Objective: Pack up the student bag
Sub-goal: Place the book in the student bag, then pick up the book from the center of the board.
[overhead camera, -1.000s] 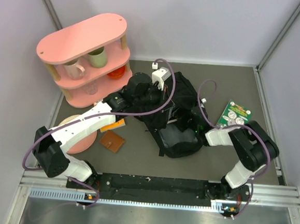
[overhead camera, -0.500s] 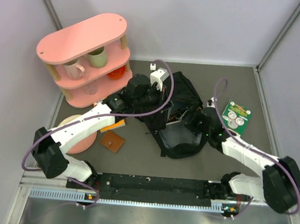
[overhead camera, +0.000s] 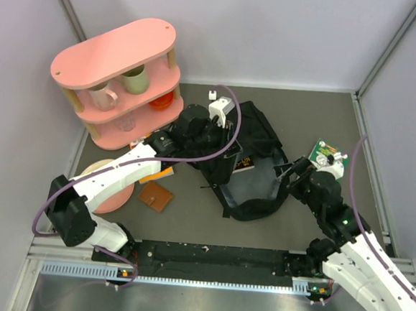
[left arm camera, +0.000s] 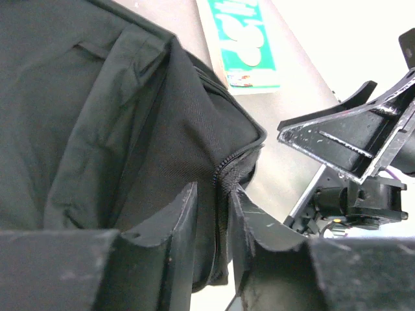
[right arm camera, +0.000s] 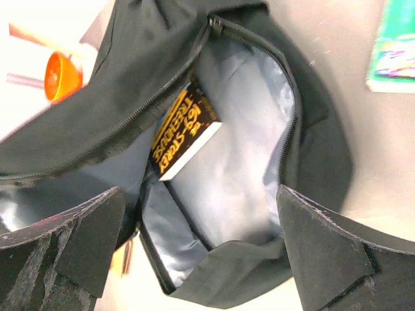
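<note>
The student bag (overhead camera: 252, 195) lies mid-table, black and floppy, its mouth unzipped onto a grey lining (right arm camera: 233, 162). A black book with yellow lettering (right arm camera: 185, 133) lies inside, also seen from above as the book (overhead camera: 245, 162). My left gripper (overhead camera: 223, 144) is at the bag's far-left rim. In the left wrist view, the left gripper (left arm camera: 214, 197) has its jaws narrowly apart with the bag's zip edge (left arm camera: 224, 172) between them. My right gripper (overhead camera: 288, 170) hovers at the bag's right side. The right gripper (right arm camera: 201, 191) is wide open and holds nothing.
A green book (overhead camera: 325, 156) lies right of the bag. A pink two-tier shelf (overhead camera: 119, 51) at the back left holds a pink mug (overhead camera: 103, 97), a green mug (overhead camera: 135, 80) and an orange bowl (overhead camera: 162, 101). A pink plate (overhead camera: 108, 191) and a brown wallet (overhead camera: 156, 196) lie front left.
My right arm has pulled back out of the bag towards the near right, its jaws spread wide. The book now shows inside the bag. My left jaws have eased apart slightly.
</note>
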Motion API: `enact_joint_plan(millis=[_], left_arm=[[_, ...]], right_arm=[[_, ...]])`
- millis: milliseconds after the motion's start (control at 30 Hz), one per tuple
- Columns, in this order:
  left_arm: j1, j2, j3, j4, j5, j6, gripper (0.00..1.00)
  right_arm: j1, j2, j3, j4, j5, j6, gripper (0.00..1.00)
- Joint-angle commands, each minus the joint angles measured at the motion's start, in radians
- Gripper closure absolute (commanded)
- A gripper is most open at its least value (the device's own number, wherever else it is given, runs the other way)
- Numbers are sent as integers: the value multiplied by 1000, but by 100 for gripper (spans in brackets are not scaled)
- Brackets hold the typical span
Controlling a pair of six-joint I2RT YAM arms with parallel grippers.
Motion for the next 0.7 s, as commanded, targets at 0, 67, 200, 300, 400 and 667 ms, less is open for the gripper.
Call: enact_joint_plan(millis=[0, 67, 200, 300, 400, 667], left_arm=[[-4, -6, 38, 24, 74, 3, 57], [-19, -43, 58, -13, 31, 32, 34], [-42, -111, 95, -50, -19, 66, 18], [-41, -135, 142, -64, -39, 75, 14], [-42, -94, 197, -26, -50, 84, 7], [-42, 400, 568, 59, 52, 41, 1]], right_arm=[[-16, -89, 25, -201, 228, -25, 1], [-48, -55, 57, -248, 263, -45, 1], [-260, 40, 128, -288, 164, -132, 1], [-435, 86, 163, -281, 52, -183, 1], [-600, 130, 194, -271, -102, -224, 1], [-899, 308, 191, -153, -346, -229, 1]])
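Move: The black bag's raised flap edge is between the left fingers. The bag's middle lies about 6 cm ahead of that hand and 22 cm below; the green book is 9 cm ahead, 29 cm right. From the empty right hand, the green book is some 12 cm ahead, 18 cm right, 14 cm below; the bag's middle is 10 cm ahead, 11 cm left, and the Treehouse book inside it about 13 ahead, 12 left. The bag's flap is let go as the left fingers spread from nearly shut to wide; that hand eases back a couple of centimetres, climbs about 13 cm clear, then swings forward and right. Meanwhile the green book is approached by the open right hand, sweeping some 19 cm right, away from the bag, sinking slightly, turning clockwise and tipping down. ##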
